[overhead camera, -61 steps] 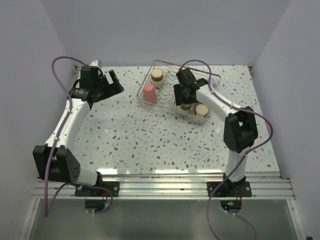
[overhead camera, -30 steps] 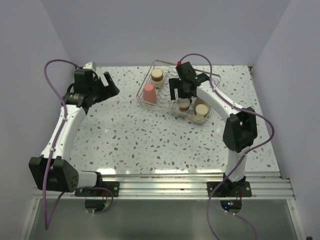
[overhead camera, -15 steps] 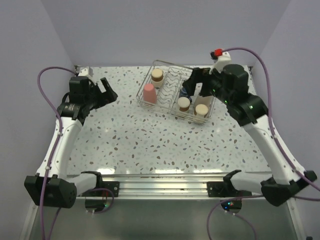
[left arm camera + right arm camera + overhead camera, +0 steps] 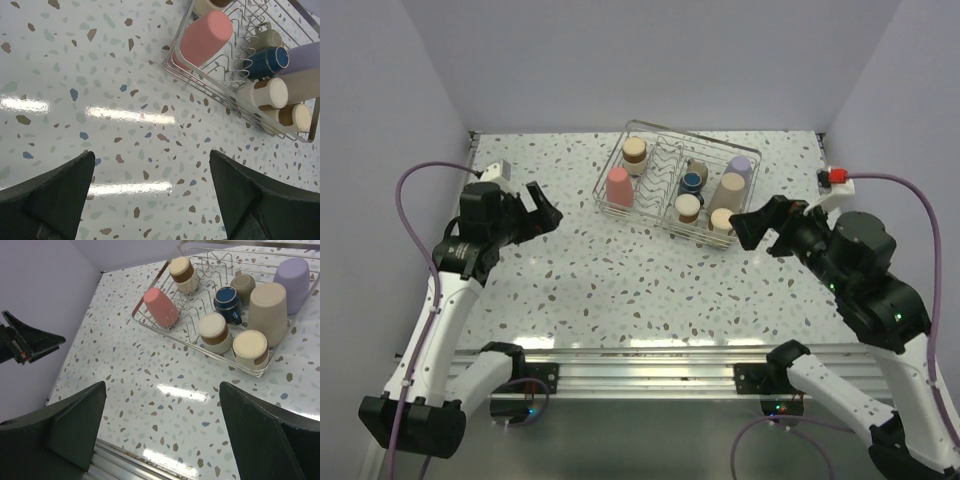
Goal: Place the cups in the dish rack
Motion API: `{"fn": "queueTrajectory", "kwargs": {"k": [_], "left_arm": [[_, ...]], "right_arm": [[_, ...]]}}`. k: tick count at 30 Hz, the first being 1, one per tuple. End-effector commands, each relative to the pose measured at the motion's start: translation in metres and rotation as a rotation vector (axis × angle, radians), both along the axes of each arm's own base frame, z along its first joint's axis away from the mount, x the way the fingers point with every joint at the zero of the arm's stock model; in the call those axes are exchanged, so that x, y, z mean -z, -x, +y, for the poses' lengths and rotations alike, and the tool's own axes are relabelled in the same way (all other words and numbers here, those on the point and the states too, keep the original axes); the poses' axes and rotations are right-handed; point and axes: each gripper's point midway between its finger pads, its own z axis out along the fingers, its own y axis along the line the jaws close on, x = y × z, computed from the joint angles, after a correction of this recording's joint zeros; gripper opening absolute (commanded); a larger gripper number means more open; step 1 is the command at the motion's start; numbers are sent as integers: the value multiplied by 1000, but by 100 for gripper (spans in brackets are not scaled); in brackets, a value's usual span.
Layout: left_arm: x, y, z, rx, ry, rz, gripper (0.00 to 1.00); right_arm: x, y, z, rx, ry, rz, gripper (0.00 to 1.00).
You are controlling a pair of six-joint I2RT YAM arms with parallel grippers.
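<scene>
The wire dish rack [image 4: 662,160] stands at the back middle of the table. Inside it are several cups: a coral-pink tumbler [image 4: 618,186] standing at the left end, a lavender cup [image 4: 740,166], a tall beige tumbler [image 4: 728,190], a dark handled mug [image 4: 692,181] and beige, brown-banded cups [image 4: 688,207]. The right wrist view shows the rack [image 4: 150,325] with the pink tumbler [image 4: 161,307] and the mug [image 4: 227,299]. My left gripper [image 4: 542,207] [image 4: 152,155] hangs open and empty over bare table left of the rack. My right gripper [image 4: 763,232] [image 4: 162,385] is open and empty, right of the rack's near corner.
Purple cables loop from both arms. Lavender walls close in the table on the left, back and right. An aluminium rail [image 4: 640,365] runs along the near edge, carrying the arm bases.
My right arm has lifted out of the rack and swung back to the near right. My left arm has drawn back toward the near left. Both grippers stayed open.
</scene>
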Motion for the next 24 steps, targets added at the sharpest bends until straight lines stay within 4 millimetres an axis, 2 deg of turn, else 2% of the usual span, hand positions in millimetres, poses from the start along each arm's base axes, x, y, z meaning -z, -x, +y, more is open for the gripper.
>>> {"fn": "queueTrajectory", "kwargs": {"k": [1, 2, 3, 5, 8, 10, 12, 13, 15, 16, 17, 19, 20, 22, 24], "left_arm": [[3, 3, 3, -43, 11, -13, 100], [6, 4, 7, -64, 7, -15, 100], [-4, 3, 7, -73, 27, -69, 100], [-7, 4, 6, -72, 39, -102, 100], [-21, 4, 7, -62, 32, -170, 100], [-27, 1, 13, -87, 14, -214, 100], [-20, -4, 27, -159, -30, -225, 100], [-22, -7, 32, -185, -42, -251, 100], [-9, -12, 41, -217, -81, -274, 100], [-19, -19, 45, -220, -109, -357, 100], [0, -20, 55, -267, -146, -344, 100], [-3, -26, 65, -307, -188, -414, 100], [12, -27, 67, -305, -213, -401, 100], [19, -37, 65, -272, -256, -425, 100], [45, -41, 68, -272, -286, -367, 100]], "right_arm": [[2, 31, -23, 69, -63, 38, 99], [1, 37, -26, 69, -76, 33, 99], [5, 43, -29, 71, -71, 41, 99], [4, 56, -37, 73, -93, 22, 99], [11, 66, -42, 81, -108, 21, 99], [17, 68, -38, 59, -123, 30, 99], [17, 72, -35, 38, -150, 29, 99], [16, 76, -31, 13, -162, 36, 99], [15, 80, -26, -20, -169, 41, 99], [12, 83, -25, -34, -171, 40, 99], [12, 85, -26, -40, -158, 37, 98], [11, 90, -30, -44, -132, 36, 99], [12, 93, -32, -51, -108, 27, 98], [11, 98, -37, -53, -78, 18, 98], [14, 104, -43, -56, -32, 20, 99]]}}
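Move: Both grippers are empty and wide open. From the right gripper, the dark blue mug in the dish rack lies about 25 cm ahead, 6 cm left and 30 cm below; the tan cup at the rack's near right corner is roughly 13 cm ahead, 3 cm right and 31 cm below. From the left gripper, that mug is some 17 cm ahead, 39 cm right and 17 cm below. Draw the open right gripper back about 9 cm and some 4 cm to the right, away from the loaded rack; go fast at first, then ease off while settling a little lower. Meanwhile, after a small dip and rise, bring the open left gripper down about 6 cm and as far left over bare table, away from the rack, tilting its fingertips up, raising its left side and turning counter-clockwise. ##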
